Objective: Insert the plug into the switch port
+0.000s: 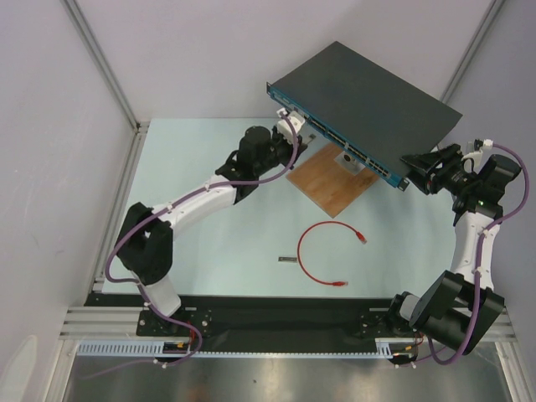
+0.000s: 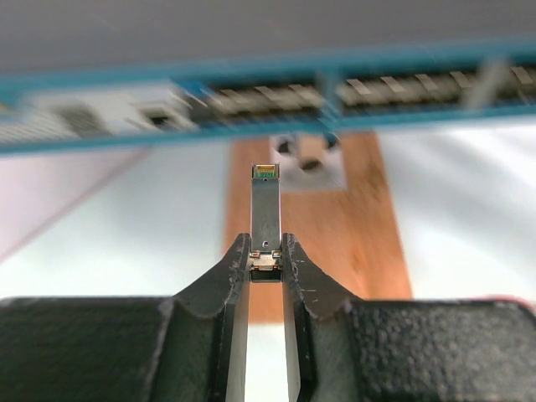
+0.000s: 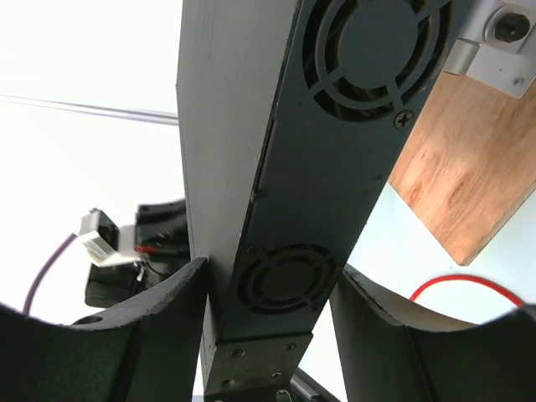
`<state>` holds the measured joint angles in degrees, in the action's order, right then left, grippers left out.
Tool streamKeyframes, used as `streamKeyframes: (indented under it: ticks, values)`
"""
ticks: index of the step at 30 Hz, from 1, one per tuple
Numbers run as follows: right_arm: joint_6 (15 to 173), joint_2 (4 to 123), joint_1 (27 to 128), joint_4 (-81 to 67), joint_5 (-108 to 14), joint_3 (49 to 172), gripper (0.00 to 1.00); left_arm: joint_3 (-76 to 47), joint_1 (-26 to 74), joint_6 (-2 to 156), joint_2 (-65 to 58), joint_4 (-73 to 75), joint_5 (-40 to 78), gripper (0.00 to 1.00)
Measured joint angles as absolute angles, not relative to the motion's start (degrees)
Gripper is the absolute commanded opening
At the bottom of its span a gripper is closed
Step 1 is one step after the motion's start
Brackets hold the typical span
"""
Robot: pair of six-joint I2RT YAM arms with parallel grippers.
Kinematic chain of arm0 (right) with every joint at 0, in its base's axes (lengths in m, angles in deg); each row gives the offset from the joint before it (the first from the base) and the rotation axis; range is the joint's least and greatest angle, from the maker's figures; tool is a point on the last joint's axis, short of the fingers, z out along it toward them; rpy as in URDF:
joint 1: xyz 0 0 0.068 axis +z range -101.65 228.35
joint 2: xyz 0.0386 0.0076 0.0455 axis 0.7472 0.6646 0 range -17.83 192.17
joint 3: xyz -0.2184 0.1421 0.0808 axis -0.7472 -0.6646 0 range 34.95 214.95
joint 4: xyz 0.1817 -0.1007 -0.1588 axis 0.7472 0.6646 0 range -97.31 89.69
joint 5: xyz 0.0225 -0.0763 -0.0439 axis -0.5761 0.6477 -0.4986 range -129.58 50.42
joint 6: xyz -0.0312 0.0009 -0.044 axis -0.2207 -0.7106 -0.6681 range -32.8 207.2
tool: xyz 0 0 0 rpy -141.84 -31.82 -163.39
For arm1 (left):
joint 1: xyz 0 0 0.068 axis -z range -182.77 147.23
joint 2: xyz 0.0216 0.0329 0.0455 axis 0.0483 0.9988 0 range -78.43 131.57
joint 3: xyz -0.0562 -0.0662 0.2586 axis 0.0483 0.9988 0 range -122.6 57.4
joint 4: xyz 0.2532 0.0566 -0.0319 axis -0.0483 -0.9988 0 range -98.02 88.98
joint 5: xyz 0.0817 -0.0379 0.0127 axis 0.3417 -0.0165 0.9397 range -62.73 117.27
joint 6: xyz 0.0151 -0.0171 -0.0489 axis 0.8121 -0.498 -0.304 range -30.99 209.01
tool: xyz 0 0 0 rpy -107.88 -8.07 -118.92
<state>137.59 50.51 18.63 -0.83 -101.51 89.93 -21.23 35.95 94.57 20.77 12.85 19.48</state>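
The dark-grey network switch point(image 1: 368, 100) sits raised at the back, and its teal front face point(image 1: 343, 144) carries a row of switch ports point(image 2: 251, 99). My left gripper point(image 2: 266, 243) is shut on a small grey metal module point(image 2: 265, 205) that points at that row from a short way off. In the top view the left gripper point(image 1: 295, 126) is at the face's left end. The right gripper point(image 3: 268, 272) is shut on the switch's vented side end point(image 3: 335, 151), at its right corner point(image 1: 419, 167). The thin red cable point(image 1: 314, 251) lies loose on the table, with one plug point(image 1: 361, 237) and another point(image 1: 338, 284) at its ends.
A brown wooden board point(image 1: 331, 180) with a small mount lies under the switch's front. A small grey metal piece point(image 1: 287, 260) lies left of the cable. Metal frame posts stand at the back left and back right. Part of the red cable point(image 3: 461, 280) shows in the right wrist view.
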Motion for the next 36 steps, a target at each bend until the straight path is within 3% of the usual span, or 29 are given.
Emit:
streamKeyframes:
  ticks: [14, 36]
  values:
    - [137.0, 51.1, 18.2, -0.8, -102.7, 89.9, 0.00, -19.3, 33.8, 96.6, 19.0, 11.3, 16.5, 0.00]
    - [136.0, 52.5, 18.0, 0.1, -104.5, 90.9, 0.00, -28.3, 33.4, 100.7, 20.7, 10.7, 13.9, 0.00]
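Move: The left hand still holds the plug by its tail, its tip free and below the switch's front. The port row aimed at is about 5 cm ahead, 3 cm to its right and 3 cm above the hand. The switch's left end is some 14 cm ahead and 9 cm to the left, 3 cm up; the wooden board is about 6 cm ahead, 12 cm right and 25 cm below. From the right hand, gripping the switch's right end, the ports are some 14 cm ahead and 23 cm left, level. From just under the switch's front, the left hand first backs off and sinks a little under 2 cm, then swings forward and about 2 cm left, and climbs steadily some 7 cm from its low point, carrying the plug up past the level of the port row. Its fingers tip upward by roughly 10 degrees during the climb and keep their hold on the plug, while the right hand stays in place and keeps its grip on the switch's right end. ##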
